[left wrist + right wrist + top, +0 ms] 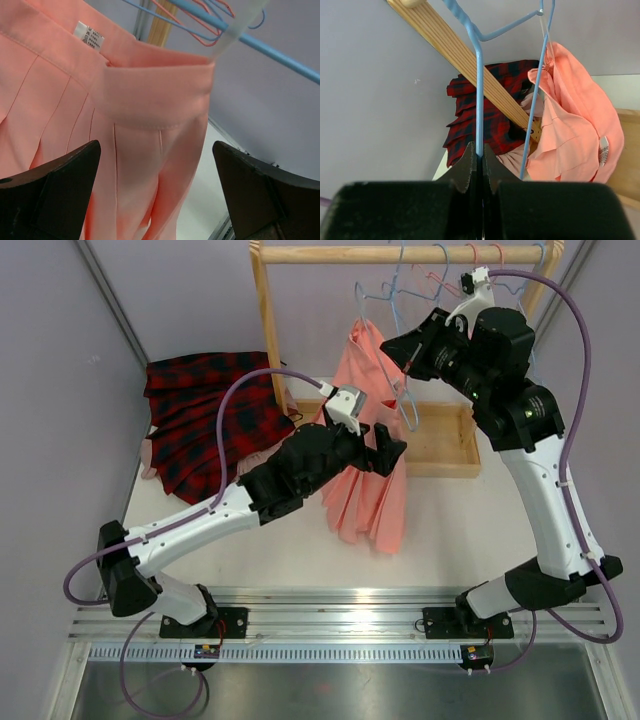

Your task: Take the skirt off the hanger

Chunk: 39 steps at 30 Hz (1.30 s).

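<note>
A salmon-pink pleated skirt (pixel 365 455) hangs from a blue wire hanger (pixel 392 340), its hem resting on the table. My right gripper (pixel 408 352) is shut on the hanger's wire (pixel 479 100), with the skirt (pixel 575 135) hanging to the left of it. My left gripper (pixel 386 452) is open at the skirt's right side. In the left wrist view the skirt's waistband (pixel 150 95) fills the space above and between the spread black fingers (pixel 55 190), which do not touch it. A white strap loop on the blue bar (pixel 280 57) holds the waistband's corner.
A wooden rack with a top rail (pixel 400 254) carries several spare red and blue hangers (pixel 450 275). Its post (pixel 268 330) and base tray (pixel 450 445) stand behind the skirt. Red plaid garments (pixel 210 410) lie piled at the back left.
</note>
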Available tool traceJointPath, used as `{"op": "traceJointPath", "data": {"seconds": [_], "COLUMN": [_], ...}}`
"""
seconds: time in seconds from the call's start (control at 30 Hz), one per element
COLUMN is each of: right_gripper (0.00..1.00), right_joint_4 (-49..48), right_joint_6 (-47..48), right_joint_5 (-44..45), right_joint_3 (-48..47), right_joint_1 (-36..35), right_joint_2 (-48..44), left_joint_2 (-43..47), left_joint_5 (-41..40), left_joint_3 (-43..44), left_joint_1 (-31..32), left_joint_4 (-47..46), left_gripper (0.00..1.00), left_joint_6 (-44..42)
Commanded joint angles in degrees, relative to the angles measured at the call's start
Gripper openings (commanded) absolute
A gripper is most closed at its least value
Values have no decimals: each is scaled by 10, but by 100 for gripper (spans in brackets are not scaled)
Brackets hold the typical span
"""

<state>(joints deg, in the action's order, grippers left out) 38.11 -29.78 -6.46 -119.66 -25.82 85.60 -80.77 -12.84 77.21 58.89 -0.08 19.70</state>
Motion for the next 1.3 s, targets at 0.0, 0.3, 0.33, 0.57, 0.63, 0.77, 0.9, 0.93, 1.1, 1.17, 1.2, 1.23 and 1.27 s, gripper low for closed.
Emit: {"op": "traceJointPath", "data": {"seconds": [0.0,0.3,0.33,0.57,0.63,0.77,0.9,0.93,1.1,1.17,1.2,1.23,1.27], "right_gripper": [0,0,0,0,0,0,0,0,0,0,0,0,0], "right_joint_4": [-94,-108,-108,-124,-129,-140,-153,-156,-159,-150,-141,-122,-110], "right_joint_6": [-26,-50,-40,-16,-13,-10,-4,-4,-7,-9,-10,-9,-10], "right_joint_5": [18,14,21,61,62,87,106,115,127,112,99,89,80], "right_joint_3": [18,49,51,85,90,98,113,114,117,109,102,95,83], "right_joint_1": [-2,-2,-3,-3,-4,-3,-4,-4,-4,-3,-3,-3,-3], "right_joint_2": [-50,-80,-81,-91,-91,-84,-78,-77,-77,-83,-83,-91,-97], "left_joint_2": [-33,-78,-71,-3,10,38,75,80,90,95,97,98,105], "left_joint_5": [15,-9,-3,-49,-52,-4,47,49,21,-8,-59,-85,-97], "left_joint_3": [43,106,108,118,119,125,94,88,29,13,1,-2,-7], "left_joint_1": [6,24,25,86,103,150,202,220,238,238,238,231,220], "left_joint_4": [-91,-56,-51,26,46,84,81,81,88,101,107,117,137], "left_gripper": [94,0,0,0,0,0,0,0,0,0,0,0,0], "left_joint_6": [2,-14,-19,-94,-133,-158,-158,-157,-133,-128,-128,-127,-126]}}
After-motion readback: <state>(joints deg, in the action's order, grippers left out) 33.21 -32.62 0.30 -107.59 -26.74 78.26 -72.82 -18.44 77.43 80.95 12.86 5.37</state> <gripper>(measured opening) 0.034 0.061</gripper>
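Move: The near end of the skirt's waistband lies just off the left fingertips, about 4 cm to the right, 2 cm ahead and 1 cm up. The blue hanger's near lower corner is some 5 cm ahead of the left hand, 4 cm right and 5 cm above. The right hand already grips this hanger's wire; from it the waistband end lies about 8 cm back, 2 cm right and 14 cm down. Left hand eases 5 cm right, pinches the waistband end and pulls back some 15 cm; right keeps the hanger. ##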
